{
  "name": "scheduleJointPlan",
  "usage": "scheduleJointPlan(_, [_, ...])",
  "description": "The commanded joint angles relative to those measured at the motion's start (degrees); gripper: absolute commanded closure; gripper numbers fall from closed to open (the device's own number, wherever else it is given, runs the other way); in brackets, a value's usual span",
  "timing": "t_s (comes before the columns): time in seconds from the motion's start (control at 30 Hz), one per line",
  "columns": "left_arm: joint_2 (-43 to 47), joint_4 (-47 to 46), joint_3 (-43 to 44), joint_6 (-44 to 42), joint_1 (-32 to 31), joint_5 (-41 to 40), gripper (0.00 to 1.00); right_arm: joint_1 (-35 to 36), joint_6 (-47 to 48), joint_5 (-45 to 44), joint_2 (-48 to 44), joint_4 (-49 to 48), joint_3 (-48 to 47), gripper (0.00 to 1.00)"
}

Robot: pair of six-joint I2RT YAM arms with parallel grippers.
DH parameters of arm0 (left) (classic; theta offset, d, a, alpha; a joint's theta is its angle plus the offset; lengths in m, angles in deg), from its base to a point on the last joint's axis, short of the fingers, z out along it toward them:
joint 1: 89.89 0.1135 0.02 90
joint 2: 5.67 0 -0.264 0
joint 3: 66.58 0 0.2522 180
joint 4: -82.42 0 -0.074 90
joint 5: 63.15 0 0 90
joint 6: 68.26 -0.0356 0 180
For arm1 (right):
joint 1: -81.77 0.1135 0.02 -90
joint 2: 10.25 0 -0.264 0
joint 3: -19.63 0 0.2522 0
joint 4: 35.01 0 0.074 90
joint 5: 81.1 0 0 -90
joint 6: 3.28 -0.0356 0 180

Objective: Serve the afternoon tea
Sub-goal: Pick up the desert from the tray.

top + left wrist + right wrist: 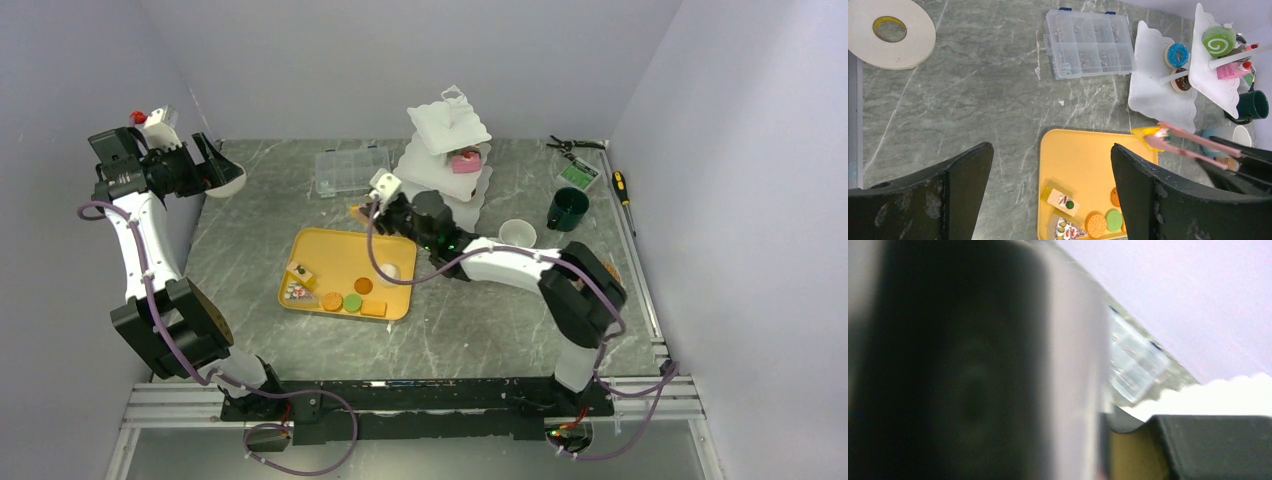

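The white three-tier stand [450, 160] carries a blue donut [1177, 54], a chocolate donut [1180, 82], a green swirl cake [1218, 41] and a pink cake slice [465, 160]. My right gripper [383, 208] is shut on the pink tongs [1198, 146], which pinch a yellow cake slice [1152, 136] above the far right corner of the yellow tray [340, 250]. On the tray lie cake slices [1060, 198] and round biscuits [1095, 224]. A white mug [517, 233] and a dark-green mug [567, 208] stand right of the stand. My left gripper [213, 162] hangs open and empty, high at the far left.
A clear compartment box [352, 170] sits left of the stand. A white tape roll [890, 30] lies at the table's far left corner. Pliers [575, 145], a green card [578, 175] and a screwdriver [622, 187] lie at the far right edge.
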Motion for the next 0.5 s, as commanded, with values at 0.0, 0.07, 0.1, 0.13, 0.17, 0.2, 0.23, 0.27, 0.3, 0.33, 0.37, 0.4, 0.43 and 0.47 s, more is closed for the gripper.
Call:
scheduleJointPlan(0.0, [2.4, -1.5, 0.7, 0.7, 0.6, 2.5, 0.07, -1.6, -1.2, -10.2, -7.9, -8.6, 8.4, 0.66])
scheduleJointPlan(0.07, [2.5, -1.7, 0.4, 0.8, 0.7, 2.7, 0.07, -2.0, -0.6, -14.1, -10.6, -10.2, 12.5, 0.66])
scheduleJointPlan(0.1, [2.5, -1.7, 0.4, 0.9, 0.6, 2.9, 0.07, -2.3, -0.4, -16.1, -11.8, -11.1, 14.4, 0.66])
scheduleJointPlan(0.13, [2.4, -1.6, 0.2, 0.8, 0.6, 2.9, 0.07, -2.7, -0.4, -17.5, -13.1, -11.9, 16.3, 0.66])
scheduleJointPlan(0.17, [2.4, -1.6, 0.2, 0.8, 0.6, 2.9, 0.07, -3.1, -0.5, -18.7, -14.3, -12.3, 17.9, 0.66])
scheduleJointPlan(0.2, [2.4, -1.5, 0.3, 0.7, 0.6, 2.8, 0.07, -3.6, -0.8, -19.8, -15.5, -12.7, 19.6, 0.66])
scheduleJointPlan(0.23, [2.4, -1.6, 0.3, 0.7, 0.6, 2.8, 0.07, -4.0, -1.0, -20.9, -16.9, -13.4, 21.1, 0.66])
scheduleJointPlan(0.27, [2.4, -1.6, 0.3, 0.7, 0.6, 2.8, 0.07, -4.5, -1.1, -21.8, -17.9, -14.2, 22.9, 0.66])
scheduleJointPlan(0.3, [2.5, -1.6, 0.3, 0.7, 0.7, 2.9, 0.07, -4.9, -1.2, -22.6, -19.0, -14.9, 24.4, 0.66])
scheduleJointPlan(0.33, [2.5, -1.7, 0.2, 0.8, 0.7, 3.0, 0.07, -5.5, -1.4, -23.2, -19.9, -15.4, 25.6, 0.65])
scheduleJointPlan(0.37, [2.5, -1.8, 0.1, 1.0, 0.7, 3.2, 0.07, -6.0, -1.5, -23.6, -20.6, -15.6, 26.7, 0.65])
scheduleJointPlan(0.4, [2.4, -1.9, 0.1, 1.2, 0.7, 3.3, 0.07, -6.4, -1.5, -24.1, -21.2, -15.8, 27.5, 0.65])
scheduleJointPlan(0.43, [2.5, -2.0, 0.0, 1.5, 0.7, 3.5, 0.07, -7.0, -1.4, -24.4, -21.7, -16.1, 28.2, 0.65])
scheduleJointPlan(0.47, [2.5, -1.9, -0.1, 1.6, 0.7, 3.6, 0.07, -7.4, -1.2, -24.8, -22.2, -16.4, 28.9, 0.65])
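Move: The right gripper holds the tongs with the yellow cake. From it, the middle of the tiered stand's bottom plate is some 13 cm to the right, 9 cm ahead and 14 cm lower; the pink cake one tier up is about 18 cm right, 11 cm ahead. The tray's middle lies about 9 cm left and 6 cm back, the white mug about 32 cm right and nearly level. For the left hand, the bottom plate is about 51 cm right and 6 cm ahead. Keep the right gripper shut on the tongs so the yellow cake stays pinched, and sweep it quickly to the right, about 16 cm, away from over the tray to in front of the tiered stand. Let it rise a touch, then sink about 3 cm, swinging it clockwise some 25 degrees so the tongs point more forward, towards the plates. ##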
